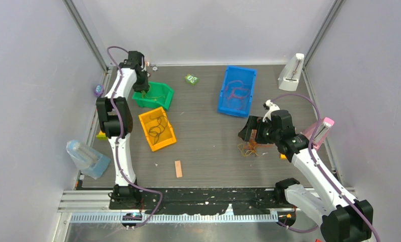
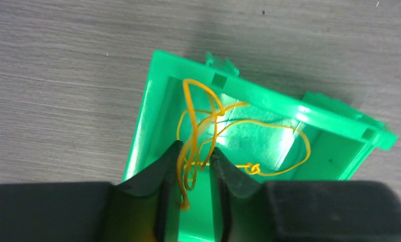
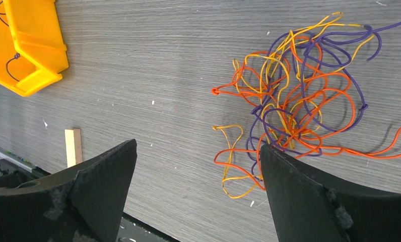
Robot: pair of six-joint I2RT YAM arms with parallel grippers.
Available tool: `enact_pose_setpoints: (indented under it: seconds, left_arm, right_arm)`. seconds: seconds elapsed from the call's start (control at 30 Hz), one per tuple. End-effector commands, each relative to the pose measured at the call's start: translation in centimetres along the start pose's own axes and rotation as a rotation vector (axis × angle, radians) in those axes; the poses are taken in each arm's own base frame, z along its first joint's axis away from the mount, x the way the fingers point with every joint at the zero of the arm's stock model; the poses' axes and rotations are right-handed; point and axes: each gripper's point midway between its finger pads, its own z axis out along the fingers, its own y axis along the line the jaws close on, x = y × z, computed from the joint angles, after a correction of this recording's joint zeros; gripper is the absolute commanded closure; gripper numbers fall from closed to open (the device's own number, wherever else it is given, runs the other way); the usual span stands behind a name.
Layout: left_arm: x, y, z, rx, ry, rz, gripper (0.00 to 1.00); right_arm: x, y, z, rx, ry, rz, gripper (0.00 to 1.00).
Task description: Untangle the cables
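In the left wrist view a thin yellow cable point(image 2: 254, 168) loops inside the green bin point(image 2: 269, 96). Some of its strands hang loose in the narrow gap of my left gripper point(image 2: 196, 148), whose jaws stand slightly apart just over the bin; from above it sits at the back left point(image 1: 144, 89). A tangle of orange, yellow and purple cables point(image 3: 299, 101) lies on the table. My right gripper point(image 3: 198, 146) hovers wide open over bare table just left of it, one finger point(image 3: 309, 196) covering the tangle's edge. From above, the tangle point(image 1: 249, 148) sits under that gripper point(image 1: 251, 133).
An orange bin point(image 1: 144, 128) holds a dark cable. A blue bin point(image 1: 223, 93) holds purple and red ones. A small wooden block point(image 1: 178, 168) lies near the front. A clear bag point(image 1: 85, 157) sits left, a white holder point(image 1: 290, 73) and a pink item point(image 1: 322, 129) right.
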Motion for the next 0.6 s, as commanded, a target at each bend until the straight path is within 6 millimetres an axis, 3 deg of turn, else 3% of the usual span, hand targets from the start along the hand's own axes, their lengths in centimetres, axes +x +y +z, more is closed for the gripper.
enact_pose_setpoints:
  seconds: [0.0, 0.13, 0.37, 0.43, 0.57]
  left_arm:
    - [1.1, -0.6, -0.9, 0.037, 0.050, 0.051, 0.71]
    - [1.9, -0.8, -1.6, 0.035, 0.079, 0.080, 0.69]
    - [0.4, -2.0, -4.6, 0.075, -0.007, 0.056, 0.41]
    - [-0.2, -2.5, -6.0, 0.087, -0.062, 0.048, 0.30]
    - [-0.1, -3.5, -8.8, 0.108, -0.131, 0.040, 0.12]
  right_arm:
    - [-2.3, 1.5, -0.5, -0.044, -0.059, -0.021, 0.03]
    - [-2.3, 1.5, -0.4, -0.046, -0.056, -0.019, 0.02]
    - [-2.0, 1.0, -0.3, -0.026, -0.051, -0.015, 0.03]
    - [-1.8, 0.3, -0.1, 0.014, -0.046, -0.004, 0.04]
    - [-2.2, -3.4, -0.3, 0.233, -0.075, 0.044, 0.05]
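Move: The left hand, its fingers just starting to part around the yellow cable, is over the left part of the green bin, whose middle lies about 5 cm to its right, 1 cm back and 5 cm below. The orange bin sits roughly 18 cm back and 9 cm right, the green cube about 10 cm ahead and 23 cm right. From the right hand, the green bin is some 28 cm ahead, 47 cm left and 10 cm lower. The left fingers let go of the yellow cable over the green bin, spreading from slightly parted to nearly wide open. As they spread, the hand draws back about 5 cm and drifts a little to the right across the bin, sinking about a centimetre before starting to rise at the end. ##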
